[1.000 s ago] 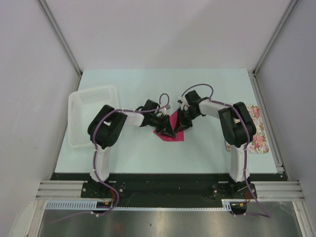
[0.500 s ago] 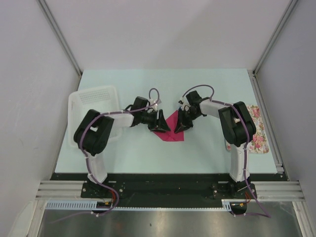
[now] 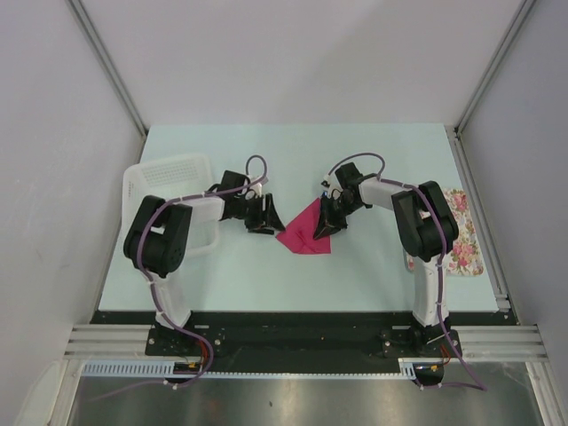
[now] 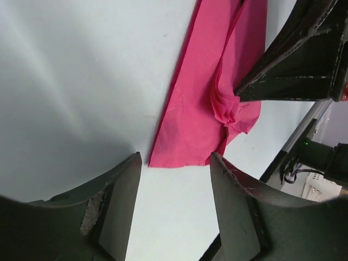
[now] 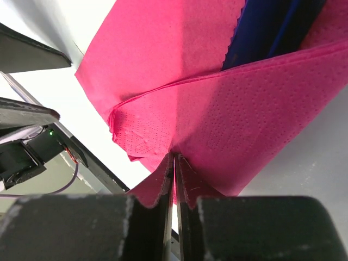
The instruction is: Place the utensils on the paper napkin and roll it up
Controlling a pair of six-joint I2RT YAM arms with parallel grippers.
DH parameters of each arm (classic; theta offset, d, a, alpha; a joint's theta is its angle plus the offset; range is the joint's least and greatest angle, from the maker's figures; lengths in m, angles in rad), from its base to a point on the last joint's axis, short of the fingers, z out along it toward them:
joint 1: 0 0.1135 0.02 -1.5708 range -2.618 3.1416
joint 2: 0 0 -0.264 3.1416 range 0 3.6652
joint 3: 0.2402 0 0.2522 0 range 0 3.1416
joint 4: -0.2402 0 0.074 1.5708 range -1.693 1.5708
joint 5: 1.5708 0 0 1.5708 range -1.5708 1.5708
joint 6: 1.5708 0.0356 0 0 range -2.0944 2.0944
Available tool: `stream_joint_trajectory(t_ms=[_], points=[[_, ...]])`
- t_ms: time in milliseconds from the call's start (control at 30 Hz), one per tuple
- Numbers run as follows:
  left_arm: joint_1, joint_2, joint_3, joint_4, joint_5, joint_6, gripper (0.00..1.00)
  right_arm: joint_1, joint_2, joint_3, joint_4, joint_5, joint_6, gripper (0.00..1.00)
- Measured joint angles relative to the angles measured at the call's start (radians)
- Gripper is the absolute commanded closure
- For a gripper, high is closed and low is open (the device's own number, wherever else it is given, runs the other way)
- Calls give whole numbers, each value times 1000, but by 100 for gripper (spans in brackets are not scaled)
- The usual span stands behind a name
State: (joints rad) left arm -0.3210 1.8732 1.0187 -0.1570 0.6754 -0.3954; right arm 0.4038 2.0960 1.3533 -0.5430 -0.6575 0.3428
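The pink paper napkin (image 3: 300, 238) lies folded over on the table's middle. In the right wrist view the dark blue utensils (image 5: 263, 30) peek out from under its top layer (image 5: 163, 49). My right gripper (image 3: 326, 228) is shut on the napkin's folded edge (image 5: 175, 159), pinching a bunched bit of paper. Left of the napkin, my left gripper (image 3: 268, 216) stands open and holds nothing. In the left wrist view its fingertips (image 4: 175, 163) are just short of the napkin's near corner (image 4: 187, 136). The right gripper's fingers (image 4: 296, 68) show there on the crumpled edge.
A white perforated basket (image 3: 164, 200) stands at the table's left, under the left arm. A floral-patterned tray (image 3: 463, 240) lies at the right edge behind the right arm. The enclosure's walls rise on both sides.
My left gripper has opened, let go of the napkin and drawn back to the left. The right gripper has kept its pinch in the same place.
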Motion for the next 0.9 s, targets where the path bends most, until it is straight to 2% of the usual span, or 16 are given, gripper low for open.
stream_joint_trajectory(t_ms=[300, 433, 600, 800, 900], points=[[-103, 122, 78, 107, 143, -53, 41, -4, 6, 3, -3, -11, 0, 92], [-130, 156, 93, 162, 189, -92, 38, -5, 8, 3, -3, -14, 3, 92], [-143, 172, 137, 203, 161, -97, 34, -5, 11, 5, -3, -18, 5, 92], [-140, 241, 256, 225, 122, -67, 35, -7, 15, 9, -6, -23, 5, 92], [-137, 257, 264, 228, 138, -66, 37, -9, 17, 10, -8, -26, 5, 92]])
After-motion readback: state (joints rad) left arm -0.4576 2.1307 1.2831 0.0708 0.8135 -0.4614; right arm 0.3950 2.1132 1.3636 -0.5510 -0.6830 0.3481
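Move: The pink paper napkin lies just to the right of the left fingertips: its left corner is almost under them, its middle about 10 cm right and level, some 2 cm below. The utensils in its fold lie about 12 cm right and 3 cm ahead of the left hand, and the right gripper's tips some 12 cm right and 2 cm back. From the right hand, the napkin's middle is about 2 cm ahead and 3 cm left, 1 cm below. Bring the left gripper, fingers kept wide open, about 8 cm right, low over the table and easing slightly back, into the napkin's left side; then carry it some 5 cm forward along that side towards the utensils, rising about a centimetre, so the forward finger bears on the paper. Turn the wrist roughly 10 degrees clockwise and let the fingers flatten a little. Keep the right gripper's closed tips still on the fold. ##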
